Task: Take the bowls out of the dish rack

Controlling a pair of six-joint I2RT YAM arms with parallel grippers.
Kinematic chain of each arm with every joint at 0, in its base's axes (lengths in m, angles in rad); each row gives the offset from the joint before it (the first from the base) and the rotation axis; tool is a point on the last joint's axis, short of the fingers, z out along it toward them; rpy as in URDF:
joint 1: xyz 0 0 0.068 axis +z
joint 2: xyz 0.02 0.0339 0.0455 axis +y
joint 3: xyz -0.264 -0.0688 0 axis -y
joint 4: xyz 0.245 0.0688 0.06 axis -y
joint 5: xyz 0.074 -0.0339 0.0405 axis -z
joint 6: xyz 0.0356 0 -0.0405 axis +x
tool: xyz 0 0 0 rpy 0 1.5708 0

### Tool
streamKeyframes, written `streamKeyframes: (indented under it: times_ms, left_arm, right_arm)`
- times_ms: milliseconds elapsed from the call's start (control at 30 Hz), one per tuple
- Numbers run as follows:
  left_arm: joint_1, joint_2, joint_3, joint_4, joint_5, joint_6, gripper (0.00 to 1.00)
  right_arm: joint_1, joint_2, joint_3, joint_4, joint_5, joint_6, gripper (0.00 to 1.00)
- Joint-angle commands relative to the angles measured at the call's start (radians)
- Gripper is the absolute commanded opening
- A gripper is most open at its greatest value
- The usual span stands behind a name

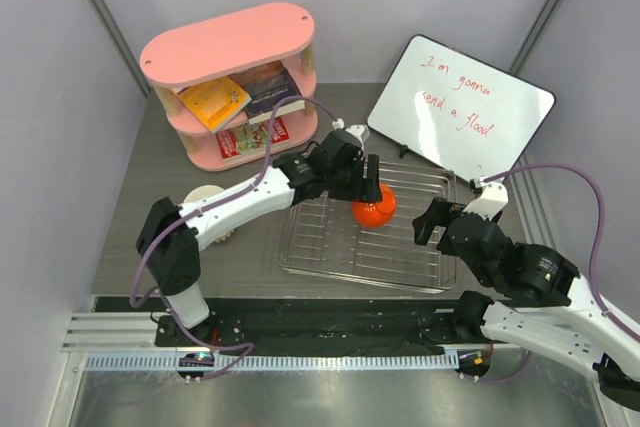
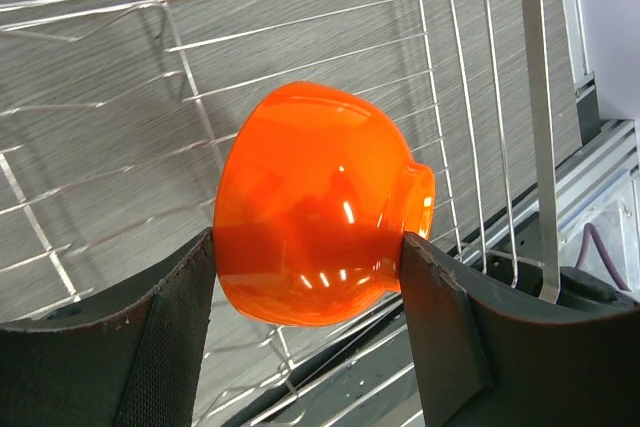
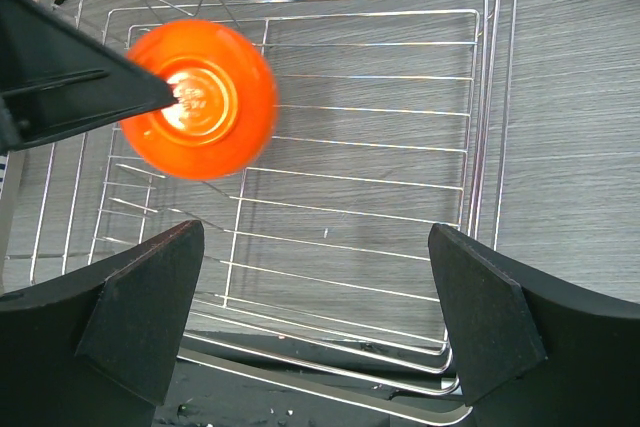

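Note:
My left gripper [image 1: 368, 189] is shut on an orange-red bowl [image 1: 373, 209], one pad on its rim side and the other at its foot. In the left wrist view the bowl [image 2: 315, 207] lies on its side between the fingers [image 2: 180, 327], over the wires of the silver dish rack [image 2: 440, 67]. It hangs above the rack's [image 1: 330, 247] back middle. My right gripper [image 1: 428, 219] stands open over the rack's right part, holding nothing. From the right wrist the bowl [image 3: 200, 97] shows foot-on, blurred, over the rack [image 3: 480, 97]. A cream bowl [image 1: 205, 194] sits on the table left of the rack, partly behind my left arm.
A pink oval shelf [image 1: 230, 77] with books stands at the back left. A whiteboard [image 1: 460, 102] leans at the back right, just behind the rack. A black strip [image 1: 330, 322] runs along the table's near edge by the arm bases.

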Motion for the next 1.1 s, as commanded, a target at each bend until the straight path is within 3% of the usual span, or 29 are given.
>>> streamKeyframes:
  times_ms: [0, 500, 1067]
  left_arm:
    - [-0.002, -0.091, -0.017, -0.023, -0.044, 0.018, 0.00]
    - [-0.002, -0.210, -0.109, -0.083, -0.166, 0.024, 0.00]
    - [-0.003, -0.265, -0.166, -0.110, -0.179, 0.046, 0.00]
  right_arm:
    - [-0.001, -0.011, 0.011, 0.021, 0.016, 0.006, 1.00]
    - [-0.002, 0.034, 0.010, 0.036, 0.000, -0.009, 1.00]
    - [-0.001, 0.058, -0.026, 0.064, -0.023, 0.003, 1.00]
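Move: The left hand already holds the orange bowl clear above the middle of the dish rack, which lies some 14 cm straight below. The stack of unloaded bowls, white one on top, stands about 38 cm to its left, roughly level forward and with its middle some 10 cm lower; the pink shelf is about 20 cm ahead and 28 cm left. From the right hand the stack lies about 51 cm left and 8 cm ahead. Still pinching the orange bowl by its wall, the left hand carries it sideways to the left above the rack, about 7 cm towards the bowl stack, at nearly constant height and slowing to almost nothing at the end. The wrist turns only slightly, tipping its left side up and swinging a little counter-clockwise; the fingers keep their hold. ##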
